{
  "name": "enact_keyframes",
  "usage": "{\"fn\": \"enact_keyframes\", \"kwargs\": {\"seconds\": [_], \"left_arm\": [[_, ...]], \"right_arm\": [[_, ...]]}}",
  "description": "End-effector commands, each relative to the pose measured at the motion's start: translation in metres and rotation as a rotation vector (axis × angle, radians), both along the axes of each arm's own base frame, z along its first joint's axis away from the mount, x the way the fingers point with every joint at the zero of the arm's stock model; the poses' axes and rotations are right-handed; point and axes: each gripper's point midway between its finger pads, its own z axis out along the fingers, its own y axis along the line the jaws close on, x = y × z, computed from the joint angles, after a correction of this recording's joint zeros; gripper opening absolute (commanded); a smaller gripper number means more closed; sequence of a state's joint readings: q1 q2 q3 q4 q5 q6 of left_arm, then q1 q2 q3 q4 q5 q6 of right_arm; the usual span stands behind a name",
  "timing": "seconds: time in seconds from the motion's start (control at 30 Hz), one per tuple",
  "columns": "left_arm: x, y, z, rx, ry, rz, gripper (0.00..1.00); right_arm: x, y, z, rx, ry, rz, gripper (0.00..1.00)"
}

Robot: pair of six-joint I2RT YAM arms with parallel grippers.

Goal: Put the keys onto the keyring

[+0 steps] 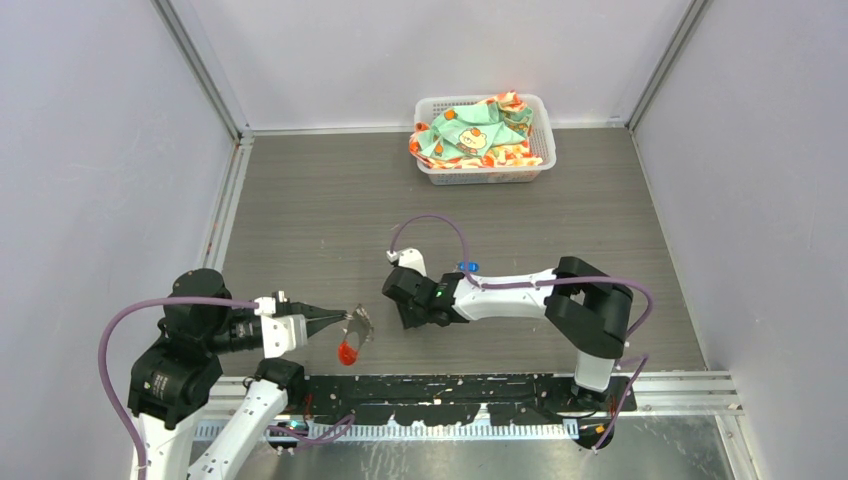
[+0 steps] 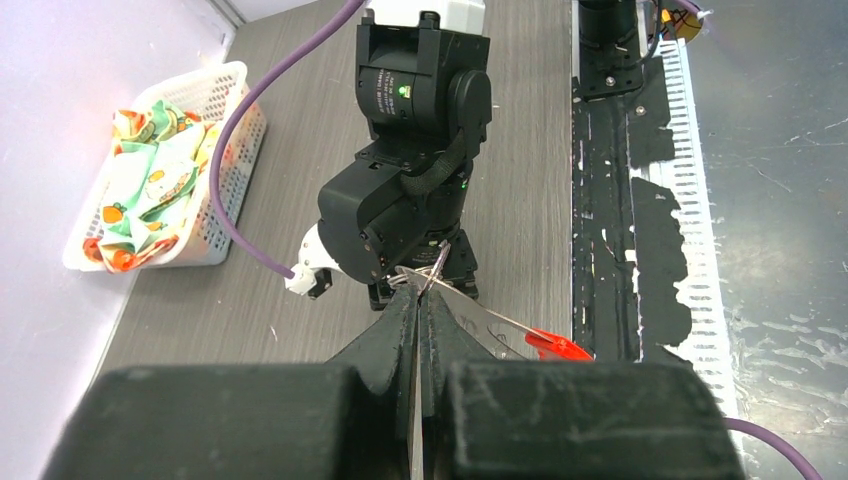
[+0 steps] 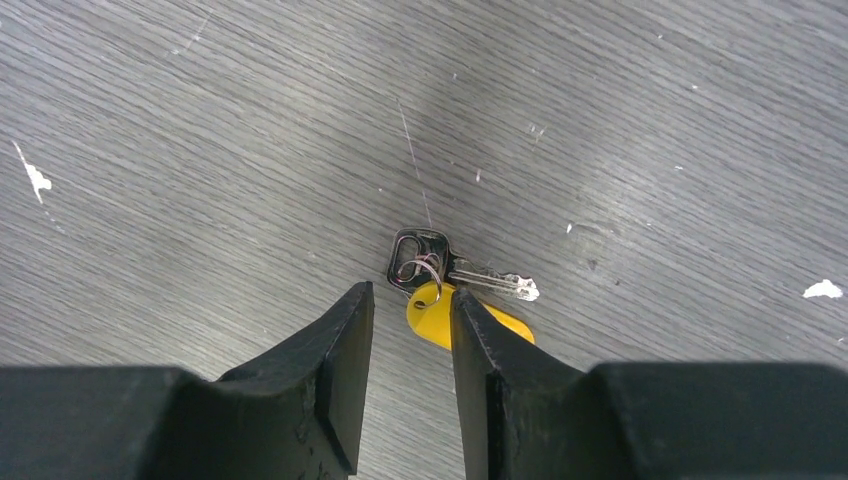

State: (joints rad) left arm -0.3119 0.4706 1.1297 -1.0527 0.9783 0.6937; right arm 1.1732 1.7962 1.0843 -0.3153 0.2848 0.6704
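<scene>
My left gripper [image 1: 343, 318] [image 2: 421, 292] is shut on the keyring [image 1: 359, 321] [image 2: 436, 268], a thin metal ring held above the table. Its red tag [image 1: 347, 352] [image 2: 557, 346] hangs below. My right gripper [image 1: 407, 318] [image 3: 411, 291] points down at the table, open with nothing between its fingers. Just beyond its tips a metal key [image 3: 468, 275] lies flat, with its yellow tag [image 3: 429, 309] partly hidden under the right finger. A blue-tagged key [image 1: 467, 267] lies beside the right forearm.
A white basket [image 1: 540, 112] [image 2: 228, 145] holding patterned cloth stands at the back of the table. A black strip [image 1: 450, 390] runs along the near edge. Pale walls close in both sides.
</scene>
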Motion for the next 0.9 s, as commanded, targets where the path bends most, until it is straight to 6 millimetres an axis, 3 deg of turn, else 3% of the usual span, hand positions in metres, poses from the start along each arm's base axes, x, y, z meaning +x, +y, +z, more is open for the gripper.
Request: {"fn": "enact_keyframes", "kwargs": {"seconds": [0.0, 0.4, 0.87], "left_arm": [[-0.003, 0.002, 0.016, -0.014, -0.068, 0.002, 0.00], [-0.004, 0.002, 0.017, -0.013, -0.072, 0.003, 0.00], [-0.004, 0.005, 0.017, -0.002, -0.080, 0.017, 0.00]], "right_arm": [[0.010, 0.011, 0.010, 0.007, -0.048, -0.008, 0.39], [0.021, 0.000, 0.009, -0.087, -0.111, -0.041, 0.24], [0.013, 0.013, 0.010, -0.100, -0.128, 0.007, 0.11]]}}
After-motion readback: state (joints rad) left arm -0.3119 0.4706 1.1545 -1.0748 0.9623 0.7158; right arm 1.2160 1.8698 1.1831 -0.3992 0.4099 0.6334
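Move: The yellow-tagged key lies flat on the table almost between the right hand's open fingertips, its middle about 1 cm to the right, level fore and aft and some 1 cm below. The blue tag is roughly 10 cm ahead and 12 cm to the right; the keyring, in the left fingers, is about 12 cm back, 7 cm left and 30 cm up. From the left hand the yellow-tagged key is about 12 cm ahead, 9 cm right and 31 cm down. Staying low at the table, the right hand eases about 1 cm forward while its fingers, open at first, close most of the way onto the ring end of the yellow tag, one on either side. It drifts a little right and then comes about 1 cm left and slightly back, the fingertips tilting some 5 to 10 degrees out forward and to the right as it nips the tag's ring end. ##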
